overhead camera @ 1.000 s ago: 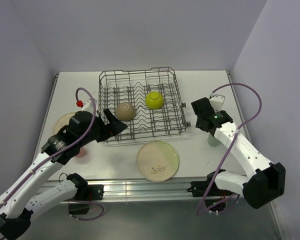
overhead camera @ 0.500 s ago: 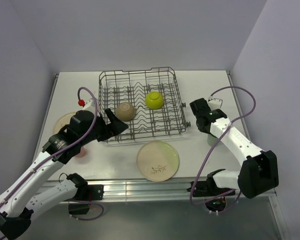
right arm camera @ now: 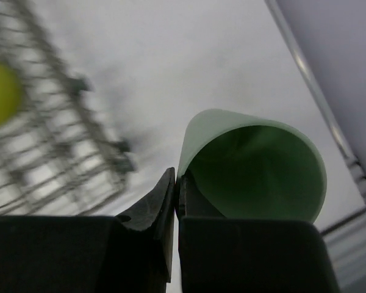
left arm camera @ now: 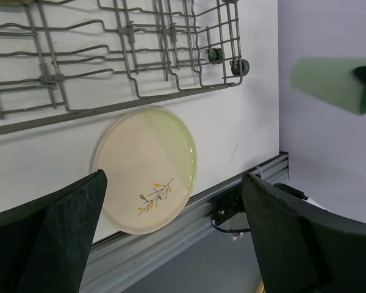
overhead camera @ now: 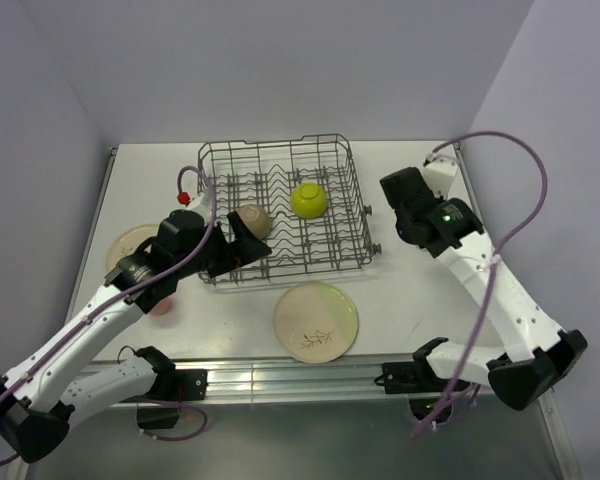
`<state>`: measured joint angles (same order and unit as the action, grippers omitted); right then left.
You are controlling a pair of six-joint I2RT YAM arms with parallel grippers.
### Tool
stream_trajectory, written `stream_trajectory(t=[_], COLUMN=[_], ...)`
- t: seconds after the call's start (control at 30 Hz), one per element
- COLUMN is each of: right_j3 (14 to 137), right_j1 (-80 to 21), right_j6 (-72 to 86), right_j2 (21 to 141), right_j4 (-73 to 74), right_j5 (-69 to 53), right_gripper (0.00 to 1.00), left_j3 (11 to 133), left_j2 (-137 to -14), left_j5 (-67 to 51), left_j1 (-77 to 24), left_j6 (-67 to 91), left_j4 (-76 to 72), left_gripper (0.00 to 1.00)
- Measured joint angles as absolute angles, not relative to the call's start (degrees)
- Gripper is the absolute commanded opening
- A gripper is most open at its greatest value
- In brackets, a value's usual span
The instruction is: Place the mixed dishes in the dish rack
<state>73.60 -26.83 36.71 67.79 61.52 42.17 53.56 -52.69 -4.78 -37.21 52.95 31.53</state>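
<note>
The grey wire dish rack [overhead camera: 280, 165] stands mid-table and holds a lime-green bowl [overhead camera: 309, 200] and an upturned beige bowl [overhead camera: 252, 220]. My right gripper [right arm camera: 177, 183] is shut on the rim of the mint-green cup [right arm camera: 256, 165], one finger inside and one outside. The cup is off the table, right of the rack, and also shows in the left wrist view [left arm camera: 329, 82]. My left gripper [left arm camera: 174, 180] is open and empty above the rack's front edge [left arm camera: 110, 107]. Below it lies the cream plate with the leaf sprig [overhead camera: 316, 320]. The arm hides the cup in the top view.
A smaller cream plate [overhead camera: 128, 240] and a coral-pink cup [overhead camera: 161, 306] sit at the left, partly under my left arm. A metal rail [overhead camera: 300, 375] runs along the table's near edge. Walls close in on the left, the back and the right.
My right gripper closed on the mint-green cup's rim and lifted it off the table, toward the back. My left arm shifted right, nearer the rack's front.
</note>
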Motion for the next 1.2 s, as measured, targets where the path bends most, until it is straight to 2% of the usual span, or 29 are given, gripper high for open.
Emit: stream_trajectory(t=[0.13, 0.33, 0.5, 0.73, 0.97, 1.2], right_j3=[84.9, 86.1, 81.6, 71.9, 65.0, 61.7], right_j1=[-31.2, -31.2, -29.7, -23.9, -23.2, -23.2], right_j6=[34.3, 32.2, 33.5, 39.6, 49.7, 59.0], right_j2=[65.2, 61.5, 61.4, 61.0, 60.7, 60.5], right_j4=[59.1, 53.1, 44.5, 30.9, 14.9, 0.6], right_j5=[35.1, 14.0, -5.6, -29.8, -45.1, -51.8], right_gripper=[0.00, 0.00, 0.00, 0.00, 0.00, 0.00], left_j3=[55.4, 54.3, 46.4, 42.5, 41.5, 40.3], left_j2=[-57.7, -58.1, -54.8, -54.4, -53.0, -51.8], left_j5=[-7.6, -18.7, -32.7, -43.4, -47.4, -48.4], left_j1=[-37.2, -31.2, -21.7, -20.6, -20.6, -20.6], left_j6=[52.8, 53.8, 59.7, 65.4, 69.2, 71.4], left_j4=[29.0, 21.1, 7.3, -3.2, -10.1, -12.3], left_gripper=[0.99, 0.99, 0.99, 0.99, 0.99, 0.99])
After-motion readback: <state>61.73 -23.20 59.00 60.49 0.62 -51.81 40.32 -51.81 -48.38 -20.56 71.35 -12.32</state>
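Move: The right gripper already holds the green cup by its wall, clear of the table. The open left gripper waits about 39 cm to its left, 6 cm back and level in height. From the left gripper the cup lies some 42 cm to the right, 7 cm ahead and 4 cm below. Also from there, the yellow bowl is 20 cm ahead and 13 right, the brown bowl 15 straight ahead, both 16 below; the plate is 6 back, 15 right, 23 below. Lift the green cup in the closed right gripper and swing it some 23 cm left to the left gripper, about 15 cm up and a little back, turning counter-clockwise and rolling its left side up until the cup's base faces the left fingers. Bring the open left gripper briefly forward and right, then back and up to finish 8 cm higher, rolling its left side down about 35 degrees and turning clockwise to meet the base. ##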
